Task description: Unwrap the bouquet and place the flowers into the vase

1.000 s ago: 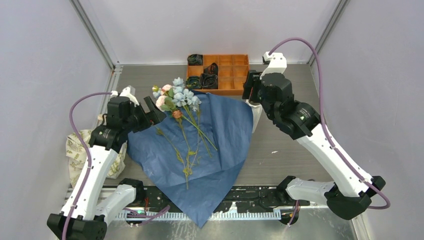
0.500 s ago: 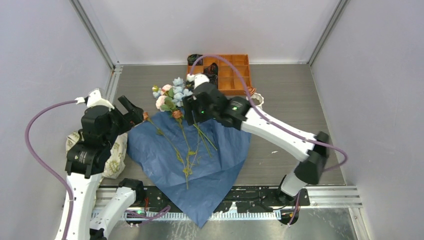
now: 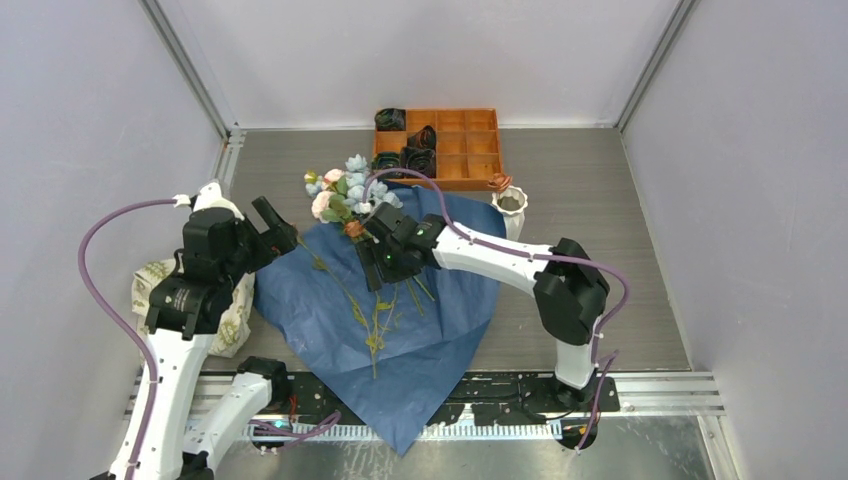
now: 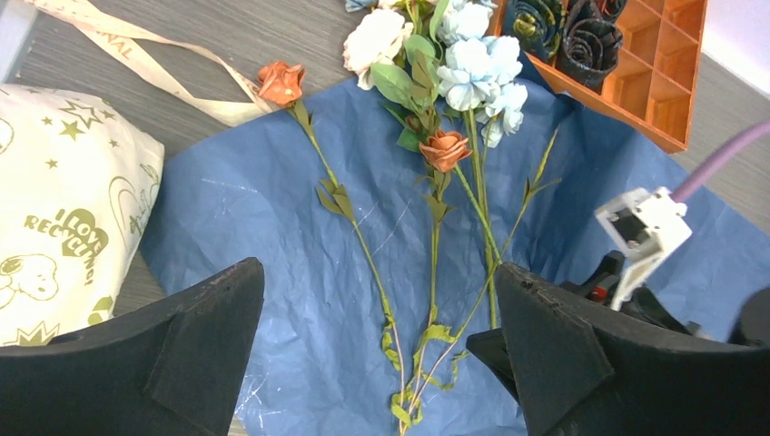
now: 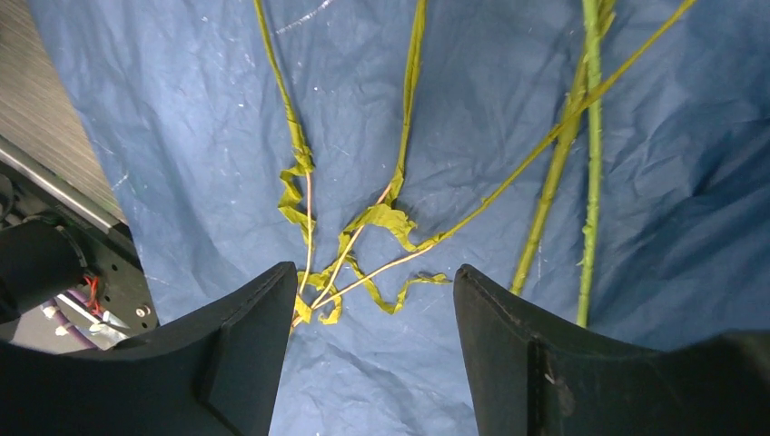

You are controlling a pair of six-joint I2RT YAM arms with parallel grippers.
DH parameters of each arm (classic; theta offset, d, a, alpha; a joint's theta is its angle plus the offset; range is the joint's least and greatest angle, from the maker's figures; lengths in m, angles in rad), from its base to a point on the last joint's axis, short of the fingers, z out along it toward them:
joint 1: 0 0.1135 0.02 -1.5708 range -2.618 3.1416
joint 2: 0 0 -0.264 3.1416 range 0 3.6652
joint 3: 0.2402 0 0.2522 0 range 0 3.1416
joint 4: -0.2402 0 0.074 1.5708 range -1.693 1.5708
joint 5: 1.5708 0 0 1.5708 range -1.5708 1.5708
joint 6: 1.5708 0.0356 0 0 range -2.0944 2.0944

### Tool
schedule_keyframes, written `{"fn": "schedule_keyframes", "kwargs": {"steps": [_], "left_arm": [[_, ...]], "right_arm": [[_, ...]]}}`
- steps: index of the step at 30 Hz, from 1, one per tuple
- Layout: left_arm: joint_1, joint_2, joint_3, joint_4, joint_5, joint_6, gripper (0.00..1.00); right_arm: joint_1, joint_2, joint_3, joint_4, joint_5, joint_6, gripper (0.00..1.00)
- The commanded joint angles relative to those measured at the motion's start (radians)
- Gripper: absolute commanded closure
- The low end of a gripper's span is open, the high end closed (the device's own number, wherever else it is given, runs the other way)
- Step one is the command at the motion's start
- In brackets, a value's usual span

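Observation:
The bouquet lies unwrapped: the flowers (image 3: 350, 195) rest on the spread blue wrapping paper (image 3: 440, 330), blooms toward the back, thin stems (image 3: 375, 320) running forward. The white ribbed vase (image 3: 510, 215) stands right of the paper with an orange bloom (image 3: 497, 182) at its rim. My right gripper (image 3: 373, 270) hovers open just over the stems (image 5: 409, 91), nothing between its fingers (image 5: 374, 272). At the paper's left edge my left gripper (image 3: 275, 225) stands wide open and empty (image 4: 377, 272), facing the flowers (image 4: 454, 73). One orange bloom (image 4: 280, 82) lies at the paper's edge beside the beige ribbon (image 4: 136, 54).
An orange compartment tray (image 3: 465, 145) with dark rolled items sits at the back, just behind the blooms. A cream printed cloth bag (image 3: 160, 300) lies at the left under my left arm. The black rail (image 3: 520, 390) runs along the table's near edge.
My right arm has swung from beside the vase leftward across the paper and down over the stems. My left arm has drawn back to the left and its jaws have spread a little wider.

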Motion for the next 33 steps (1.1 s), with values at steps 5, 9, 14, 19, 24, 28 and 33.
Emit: {"fn": "schedule_keyframes", "kwargs": {"steps": [5,9,14,19,24,28,33], "left_arm": [[-0.004,-0.005,-0.023,0.058,0.042,0.008,0.02],[-0.003,-0.005,-0.029,0.061,0.052,0.008,0.02],[-0.004,-0.008,-0.051,0.069,0.077,0.003,0.02],[-0.004,-0.011,-0.166,0.106,0.148,-0.038,0.03],[-0.004,-0.011,-0.313,0.172,0.213,-0.085,0.03],[-0.004,-0.002,-0.411,0.230,0.236,-0.106,0.04],[-0.003,0.023,-0.497,0.324,0.246,-0.115,0.04]], "right_arm": [[-0.003,0.058,-0.056,0.106,-0.025,0.024,0.30],[-0.013,0.085,-0.078,0.138,-0.023,0.017,0.30],[-0.051,0.110,-0.092,0.190,-0.075,0.019,0.30],[-0.067,0.130,-0.055,0.226,-0.135,0.011,0.30],[-0.067,0.173,0.017,0.237,-0.194,0.018,0.29],[-0.066,0.211,0.067,0.230,-0.217,0.019,0.29],[-0.058,0.241,0.110,0.212,-0.218,0.012,0.29]]}}
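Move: The stem of the middle orange rose lies about 2 cm ahead, 2 cm left and some 11 cm below my right hand. The rose's head is about 15 cm ahead and 6 cm left. The right-hand thin stem is level with my hand, about 2 cm right. From my left hand, the left orange rose's stem is about 2 cm ahead, 11 cm right and 27 cm below, with its head 14 cm ahead and 1 cm right. I sink my open right hand about 7 cm onto the thin stems, then sweep it forward and some 4 cm left, low over the paper, with the right-hand thin stem coming against its right finger. I drop my open left hand about 16 cm, slowly then fast, drifting right towards the left rose's stem and tipping its fingers down some 20 degrees. ##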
